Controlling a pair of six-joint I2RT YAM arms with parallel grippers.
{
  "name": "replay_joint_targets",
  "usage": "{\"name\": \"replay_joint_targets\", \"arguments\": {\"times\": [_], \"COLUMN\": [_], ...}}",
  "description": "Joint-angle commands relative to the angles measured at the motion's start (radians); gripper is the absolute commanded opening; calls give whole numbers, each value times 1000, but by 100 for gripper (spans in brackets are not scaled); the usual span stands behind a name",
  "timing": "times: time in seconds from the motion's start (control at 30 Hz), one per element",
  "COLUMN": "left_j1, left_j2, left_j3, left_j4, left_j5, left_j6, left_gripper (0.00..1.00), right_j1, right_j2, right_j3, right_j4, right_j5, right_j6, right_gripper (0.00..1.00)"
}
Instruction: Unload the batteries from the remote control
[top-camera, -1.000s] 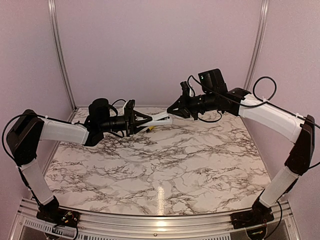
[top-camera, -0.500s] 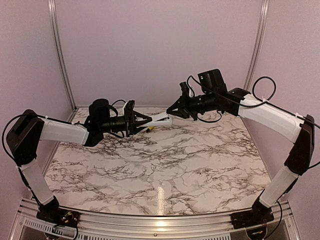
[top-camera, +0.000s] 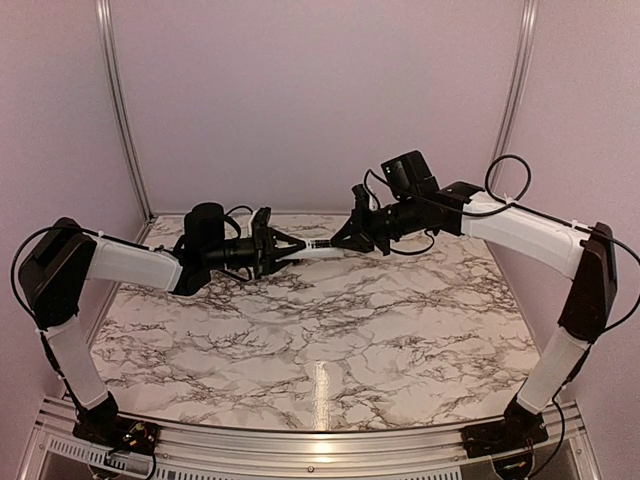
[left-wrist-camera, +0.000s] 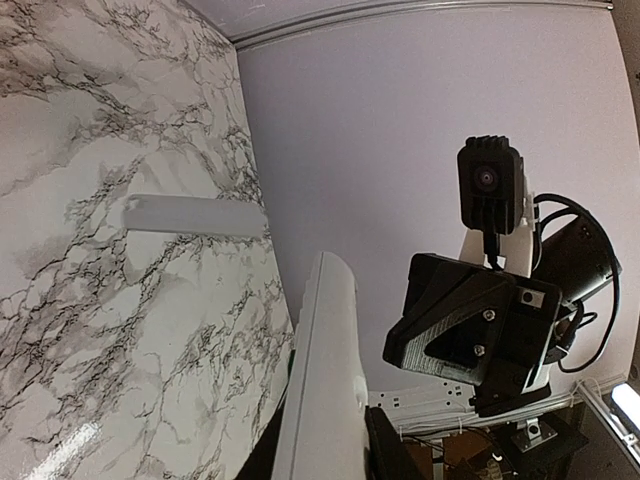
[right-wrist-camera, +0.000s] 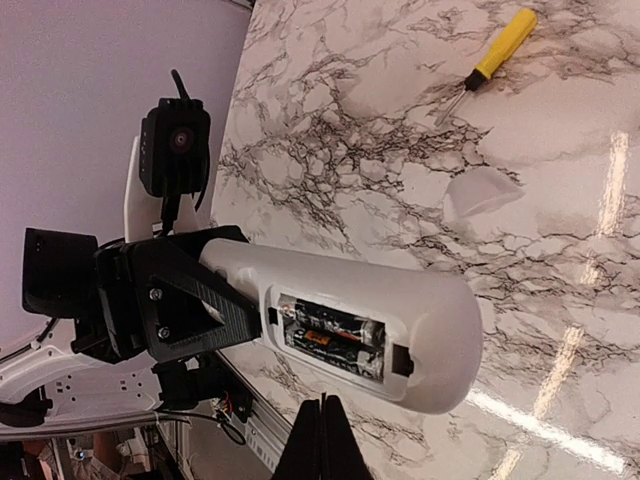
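The white remote control (right-wrist-camera: 430, 310) is held in the air at the back of the table, its open compartment facing the right wrist camera. The dark batteries (right-wrist-camera: 335, 335) lie inside the compartment. My left gripper (top-camera: 298, 247) is shut on the remote's end; in the left wrist view the remote (left-wrist-camera: 325, 340) runs up between its fingers. My right gripper (right-wrist-camera: 322, 425) is shut and empty, with its tips just below the compartment. In the top view it (top-camera: 340, 237) meets the remote (top-camera: 318, 244) at its free end.
A yellow-handled screwdriver (right-wrist-camera: 497, 58) lies on the marble table (top-camera: 330, 340) at the back. A white battery cover (right-wrist-camera: 480, 190) is falling toward the table nearby and also shows in the left wrist view (left-wrist-camera: 195, 215). The back wall is close behind both grippers.
My right arm has moved down. My left gripper has levelled the remote and brought it a little lower.
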Motion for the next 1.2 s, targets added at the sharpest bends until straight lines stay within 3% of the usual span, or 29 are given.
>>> {"name": "replay_joint_targets", "arguments": {"times": [0.0,0.57,0.63,0.87,1.17], "left_j1": [-4,4,4,4,0], "left_j2": [12,-17,-35,-59,-84], "left_j3": [20,-20,-38,-80,-151], "left_j4": [32,-84,-110,-173,-242], "left_j5": [-8,-19,-26,-30,-48], "left_j6": [27,120,139,180,228], "left_gripper": [0,0,0,0,0], "right_j1": [3,3,3,3,1], "right_j2": [21,-1,-11,-41,-37], "right_j3": [5,-25,-29,-40,45], "right_j4": [-25,22,26,-8,-162], "right_j5": [-8,-4,-4,29,134], "right_j6": [-3,-17,-27,-76,-191], "right_gripper": [0,0,3,27,80]}}
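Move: Just beyond the right fingertips, about 4 cm to the right hand's left, 1 cm ahead and 2 cm lower, the batteries sit in the open compartment of the remote, which the left hand grips; they lie roughly 6 cm to the left hand's right and 1 cm ahead. From the right hand, the loosened cover hangs in mid-air some 12 cm below, 6 cm ahead and 3 cm right; the yellow screwdriver lies about 18 cm ahead, 9 cm left and 24 cm down. Lowering the remote about 7 cm, the left hand keeps its grip and, after a slow start, draws it down and slightly back and left, away from the right fingers, dipping the free end some 10 degrees. The right hand sinks only about 2 cm, then opens its shut fingers wide, edging right as it tilts a little. ##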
